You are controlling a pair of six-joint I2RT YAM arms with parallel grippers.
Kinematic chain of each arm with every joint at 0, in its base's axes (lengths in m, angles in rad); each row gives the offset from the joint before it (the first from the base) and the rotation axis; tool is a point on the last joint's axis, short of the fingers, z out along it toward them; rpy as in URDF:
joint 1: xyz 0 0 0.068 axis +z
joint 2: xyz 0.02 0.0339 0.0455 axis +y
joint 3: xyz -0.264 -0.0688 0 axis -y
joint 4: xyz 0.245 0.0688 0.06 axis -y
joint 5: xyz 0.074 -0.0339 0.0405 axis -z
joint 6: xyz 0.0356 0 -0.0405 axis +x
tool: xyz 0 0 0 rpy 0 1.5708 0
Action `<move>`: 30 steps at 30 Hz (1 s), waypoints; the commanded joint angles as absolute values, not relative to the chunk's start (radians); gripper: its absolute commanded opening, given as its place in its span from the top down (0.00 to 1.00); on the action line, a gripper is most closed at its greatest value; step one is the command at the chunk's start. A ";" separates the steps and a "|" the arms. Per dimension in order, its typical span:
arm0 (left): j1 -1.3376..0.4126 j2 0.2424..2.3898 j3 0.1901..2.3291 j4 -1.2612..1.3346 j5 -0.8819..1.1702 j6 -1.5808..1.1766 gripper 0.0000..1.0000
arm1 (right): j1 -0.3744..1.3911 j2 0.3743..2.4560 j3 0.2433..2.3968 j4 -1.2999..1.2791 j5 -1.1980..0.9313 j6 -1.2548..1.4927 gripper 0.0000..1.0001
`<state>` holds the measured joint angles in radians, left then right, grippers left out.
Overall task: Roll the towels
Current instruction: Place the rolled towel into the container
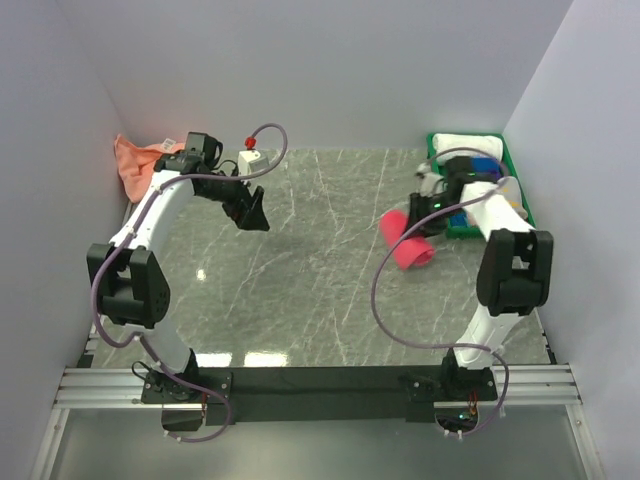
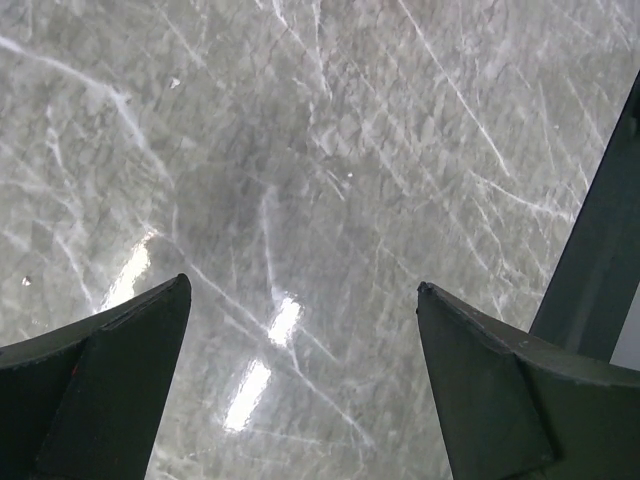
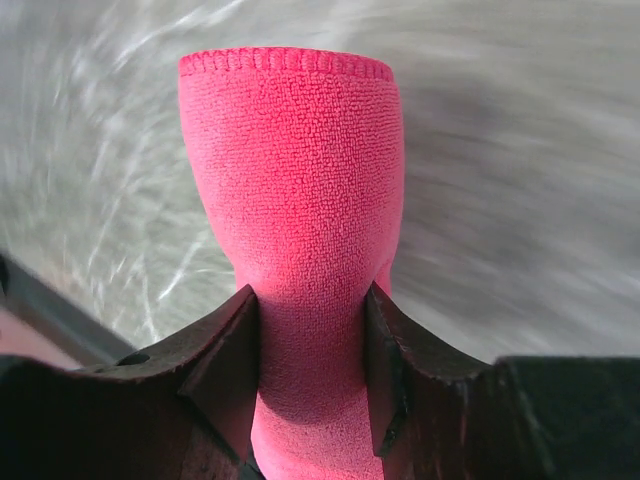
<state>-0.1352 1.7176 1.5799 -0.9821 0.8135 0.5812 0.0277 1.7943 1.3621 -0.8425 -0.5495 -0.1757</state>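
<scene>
A crimson pink towel (image 1: 408,243), rolled into a tube, is held above the marble table right of centre. My right gripper (image 1: 426,214) is shut on it; in the right wrist view both fingers pinch the roll (image 3: 295,170) at its waist, around my right gripper (image 3: 311,290). Over the table's back left my left gripper (image 1: 251,213) hangs open. The left wrist view shows my left gripper (image 2: 303,300) spread wide with only bare marble between the fingers. A salmon orange towel (image 1: 133,160) sits crumpled in the back left corner.
A green tray (image 1: 433,148) stands at the back right, behind the right arm, holding a white towel (image 1: 465,142) and a blue towel (image 1: 487,165). White walls close in the table on three sides. The dark base rail (image 1: 320,380) runs along the near edge.
</scene>
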 commanded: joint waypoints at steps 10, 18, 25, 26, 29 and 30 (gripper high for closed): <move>-0.176 1.819 1.732 -1.000 0.853 0.489 0.00 | -0.290 1.845 1.748 -0.969 -0.451 -0.184 1.00; -0.179 1.813 1.701 -0.968 0.839 0.460 0.00 | -0.334 2.026 1.989 -0.968 -0.431 -0.176 1.00; -0.178 1.746 1.585 -0.933 0.801 0.477 0.00 | -0.341 2.151 2.094 -0.947 -0.356 -0.169 1.00; -0.178 1.734 1.568 -0.927 0.798 0.479 0.00 | -0.344 2.154 2.088 -0.939 -0.354 -0.170 1.00; -0.176 1.720 1.546 -0.930 0.788 0.483 0.01 | -0.351 2.178 2.083 -0.927 -0.357 -0.170 1.00; -0.175 1.721 1.545 -0.933 0.787 0.485 0.01 | -0.354 2.196 2.086 -0.927 -0.356 -0.169 1.00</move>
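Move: The green container's middle lies about 24 cm to the right and 13 cm ahead of the right hand, which already holds the rolled pink towel, and some 5 cm lower. Inside it, the blue roll is 17 cm right and 9 cm ahead, the purple towel 24 cm right and 17 cm ahead, the white towel 21 cm right and 26 cm ahead. From the empty left hand, the container is roughly 70 cm right, 10 cm ahead and 16 cm below. The right hand carries the pinched towel some 25 cm right and forward, up, then down over the container. ##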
